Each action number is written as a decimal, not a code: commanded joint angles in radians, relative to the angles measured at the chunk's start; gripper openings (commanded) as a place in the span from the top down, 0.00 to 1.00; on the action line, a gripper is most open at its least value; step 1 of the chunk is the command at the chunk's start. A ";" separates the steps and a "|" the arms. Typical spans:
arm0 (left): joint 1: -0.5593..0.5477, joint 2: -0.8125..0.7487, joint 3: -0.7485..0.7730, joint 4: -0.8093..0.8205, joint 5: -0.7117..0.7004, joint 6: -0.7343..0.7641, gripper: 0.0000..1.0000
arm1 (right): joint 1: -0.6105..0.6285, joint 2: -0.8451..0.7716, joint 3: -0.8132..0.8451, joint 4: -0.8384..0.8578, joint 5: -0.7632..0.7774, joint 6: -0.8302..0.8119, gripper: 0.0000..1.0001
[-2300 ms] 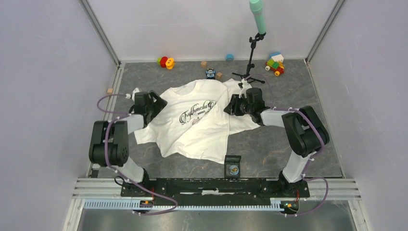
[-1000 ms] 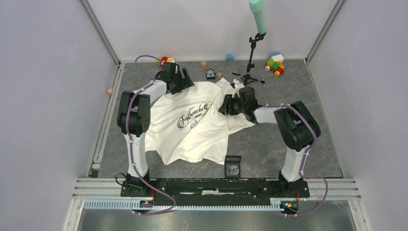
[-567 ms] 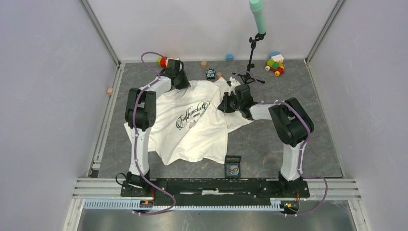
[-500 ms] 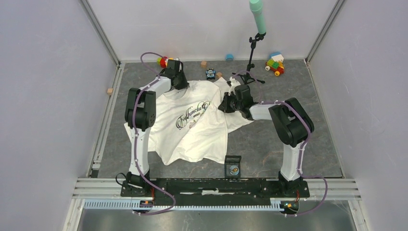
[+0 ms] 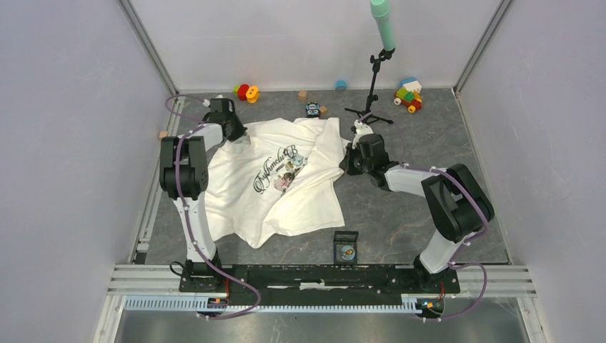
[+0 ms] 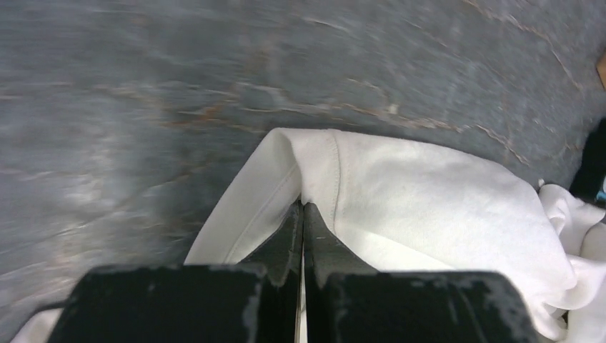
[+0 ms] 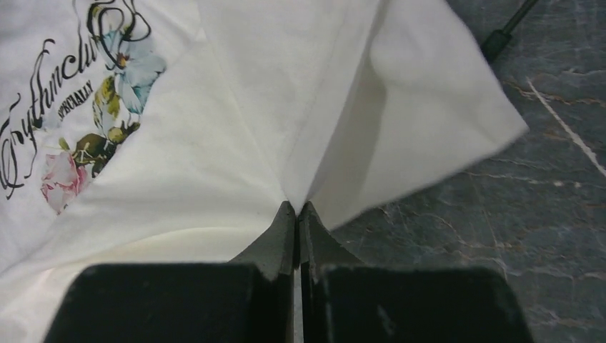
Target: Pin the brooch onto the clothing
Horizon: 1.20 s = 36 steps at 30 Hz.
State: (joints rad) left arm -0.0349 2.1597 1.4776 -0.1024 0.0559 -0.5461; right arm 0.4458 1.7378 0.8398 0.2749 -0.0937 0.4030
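The clothing, a white T-shirt with a rose print and black script, lies spread on the grey floor. My left gripper is shut on its collar edge; in the left wrist view the jaws pinch a hemmed fold of the clothing. At the right side my right gripper is also shut, and its wrist view shows the jaws clamping a crease of the clothing beside the print. The brooch, a small round disc, sits in a black square holder near the front edge, apart from both grippers.
Along the back wall lie a red-yellow toy, a black-and-blue toy, small wooden cubes, a blue cap and a coloured brick car. A black tripod with a teal top stands behind the right gripper. Another cube lies far left.
Both grippers have shut on the shirt's fabric. The left one has moved left and the right one right, pulling the shirt wider and shifting its print.
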 commanded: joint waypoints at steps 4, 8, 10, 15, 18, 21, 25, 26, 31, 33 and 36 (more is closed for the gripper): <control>0.115 -0.103 -0.104 0.021 -0.046 -0.073 0.98 | -0.067 -0.135 -0.069 -0.063 0.087 -0.060 1.00; 0.177 -0.149 -0.156 0.032 -0.036 -0.099 0.98 | -0.139 -0.169 -0.067 -0.146 0.160 -0.107 1.00; 0.213 -0.174 -0.183 0.041 -0.033 -0.111 0.98 | -0.178 -0.192 -0.064 -0.184 0.208 -0.129 1.00; 0.291 -0.224 -0.242 0.061 -0.027 -0.133 0.98 | -0.271 -0.242 -0.041 -0.270 0.325 -0.160 1.00; 0.311 -0.244 -0.263 0.067 -0.026 -0.143 0.98 | -0.314 -0.258 -0.029 -0.329 0.419 -0.157 1.00; 0.311 -0.254 -0.274 0.080 -0.004 -0.144 0.98 | -0.353 -0.255 -0.017 -0.359 0.487 -0.158 1.00; 0.308 -0.260 -0.262 0.075 0.081 -0.137 0.69 | -0.387 -0.256 0.009 -0.376 0.521 -0.180 0.90; 0.305 -0.268 -0.261 0.074 0.097 -0.135 0.55 | -0.387 -0.261 0.018 -0.377 0.510 -0.194 0.78; 0.255 -0.350 -0.263 0.039 0.100 -0.111 0.23 | -0.388 -0.325 0.034 -0.386 0.314 -0.222 0.31; 0.220 -0.396 -0.268 0.011 0.098 -0.093 0.19 | -0.388 -0.363 0.014 -0.408 0.263 -0.210 0.28; 0.144 -0.476 -0.305 0.001 0.063 -0.070 0.13 | -0.387 -0.435 -0.046 -0.466 0.249 -0.184 0.26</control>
State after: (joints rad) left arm 0.2035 1.8267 1.2007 -0.0910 0.1326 -0.6701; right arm 0.0566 1.3998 0.8272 -0.1387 0.2245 0.2066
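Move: Both hands already pinch the clothing's edges. The left hand's aim is bare table about 14 cm left and 7 back, 1 below; the print lies some 14 cm right and 16 back. The right hand's is bare table about 24 cm right and 1 back, 3 below; from it the print lies 25 cm left and 1 back, the tripod foot 20 ahead and 6 right, the brooch box 33 back and 1 left. Left hand drags the clothing about 15 cm left, right hand 25 cm right; both then open and rise. ##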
